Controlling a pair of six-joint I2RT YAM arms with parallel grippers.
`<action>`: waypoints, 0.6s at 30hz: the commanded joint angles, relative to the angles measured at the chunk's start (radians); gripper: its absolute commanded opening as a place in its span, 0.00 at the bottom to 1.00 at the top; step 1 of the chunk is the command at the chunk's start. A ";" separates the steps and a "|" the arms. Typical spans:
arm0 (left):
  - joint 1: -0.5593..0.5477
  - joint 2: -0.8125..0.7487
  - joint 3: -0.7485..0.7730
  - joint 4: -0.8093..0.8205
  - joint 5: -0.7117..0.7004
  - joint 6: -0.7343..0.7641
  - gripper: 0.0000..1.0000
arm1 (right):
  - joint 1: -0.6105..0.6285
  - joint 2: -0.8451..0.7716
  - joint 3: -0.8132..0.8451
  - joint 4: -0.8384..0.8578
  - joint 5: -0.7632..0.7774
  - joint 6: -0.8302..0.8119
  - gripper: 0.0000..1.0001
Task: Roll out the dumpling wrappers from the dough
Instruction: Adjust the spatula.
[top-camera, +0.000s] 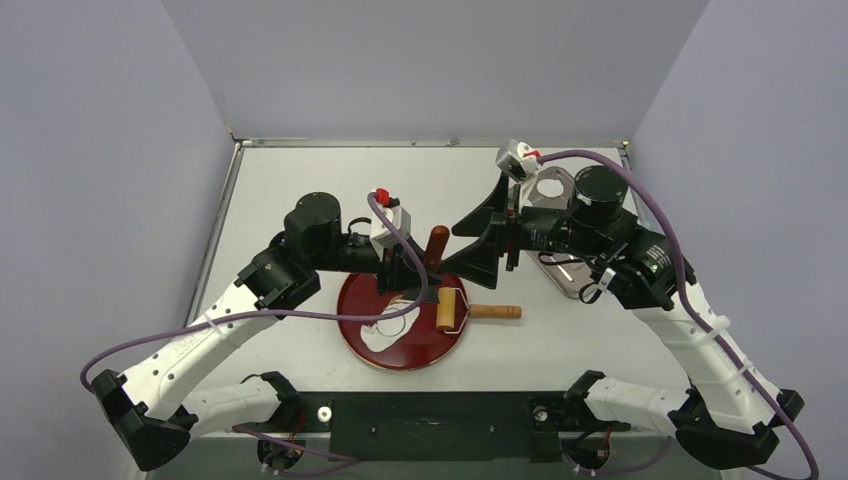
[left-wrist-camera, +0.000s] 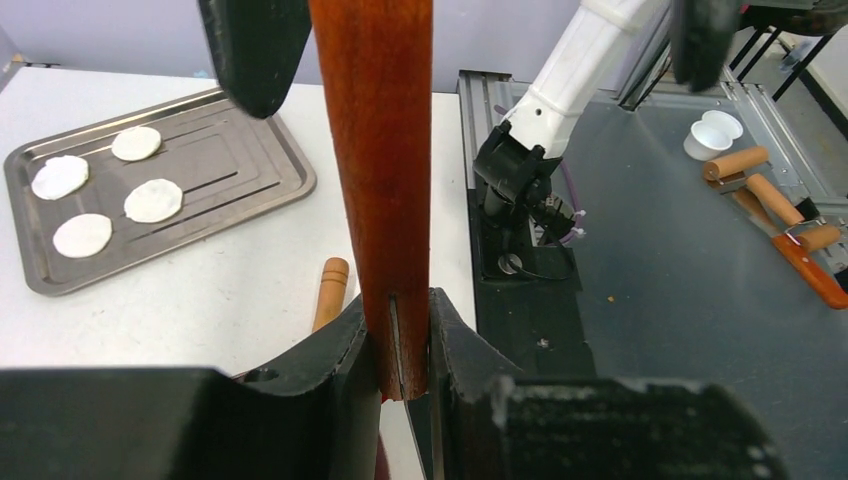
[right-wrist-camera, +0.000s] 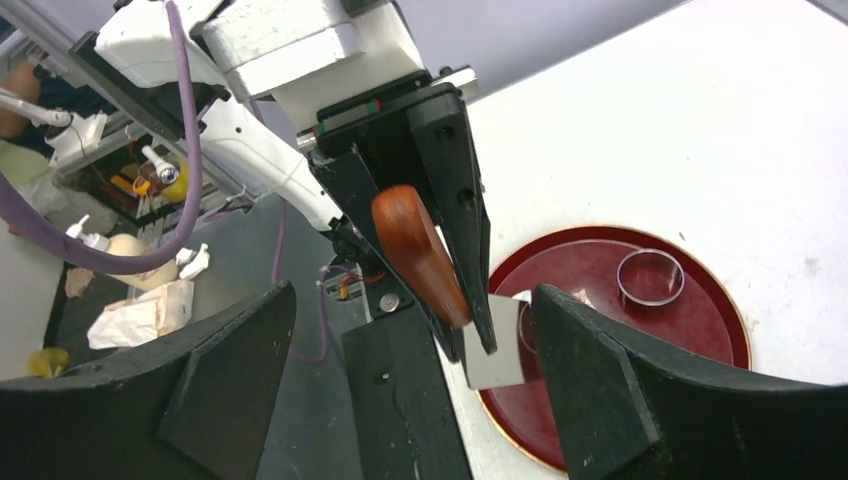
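A scraper with a red-brown wooden handle (left-wrist-camera: 385, 180) and a metal blade (right-wrist-camera: 495, 352) stands upright, with my left gripper (left-wrist-camera: 397, 300) shut on the handle's lower end. It hangs over the far edge of the red plate (top-camera: 440, 345). White dough (top-camera: 383, 343) lies flat on that plate beside a metal ring cutter (right-wrist-camera: 650, 277). Several round dumpling wrappers (left-wrist-camera: 153, 200) lie on the steel tray (left-wrist-camera: 240, 165). My right gripper (right-wrist-camera: 412, 293) is open wide, its fingers on either side of the scraper without touching it.
A wooden roller (top-camera: 470, 310) lies across the plate's right rim, its handle pointing right. The steel tray (top-camera: 562, 278) sits under my right arm. The two grippers are close together above the plate's far side.
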 joint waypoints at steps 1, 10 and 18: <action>0.006 -0.007 0.042 0.085 0.046 -0.037 0.00 | 0.033 0.032 0.011 0.126 -0.031 -0.072 0.81; 0.009 -0.003 0.050 0.099 0.065 -0.059 0.00 | 0.081 0.126 0.039 0.144 -0.105 -0.057 0.55; 0.012 -0.002 0.051 0.107 0.077 -0.072 0.00 | 0.081 0.126 0.021 0.135 -0.114 -0.056 0.37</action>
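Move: The free upper part of the spatula handle stands nearly upright about 5 cm to the right hand's left, level fore and aft and 3 cm lower. The left fingertips clamp it about 5 cm to the right hand's left and 8 cm below. Far beneath, some 40 cm down, are the plate, 5 cm ahead and 11 cm left, and the rolling pin's roller, 8 cm ahead and 1 cm left. From the left hand that upper part is 5 cm above, 1 cm right and 1 cm back. Keeping its pinch on the lower part of the spatula handle, the left hand holds nearly still while the right brings its open fingers around the upper part from the right. The right hand travels about 4 cm left, dipping 2 cm on the way, turns some 10 degrees counter-clockwise, stops there and goes on closing its fingers to roughly half their starting gap; no firm grip can be seen yet. ##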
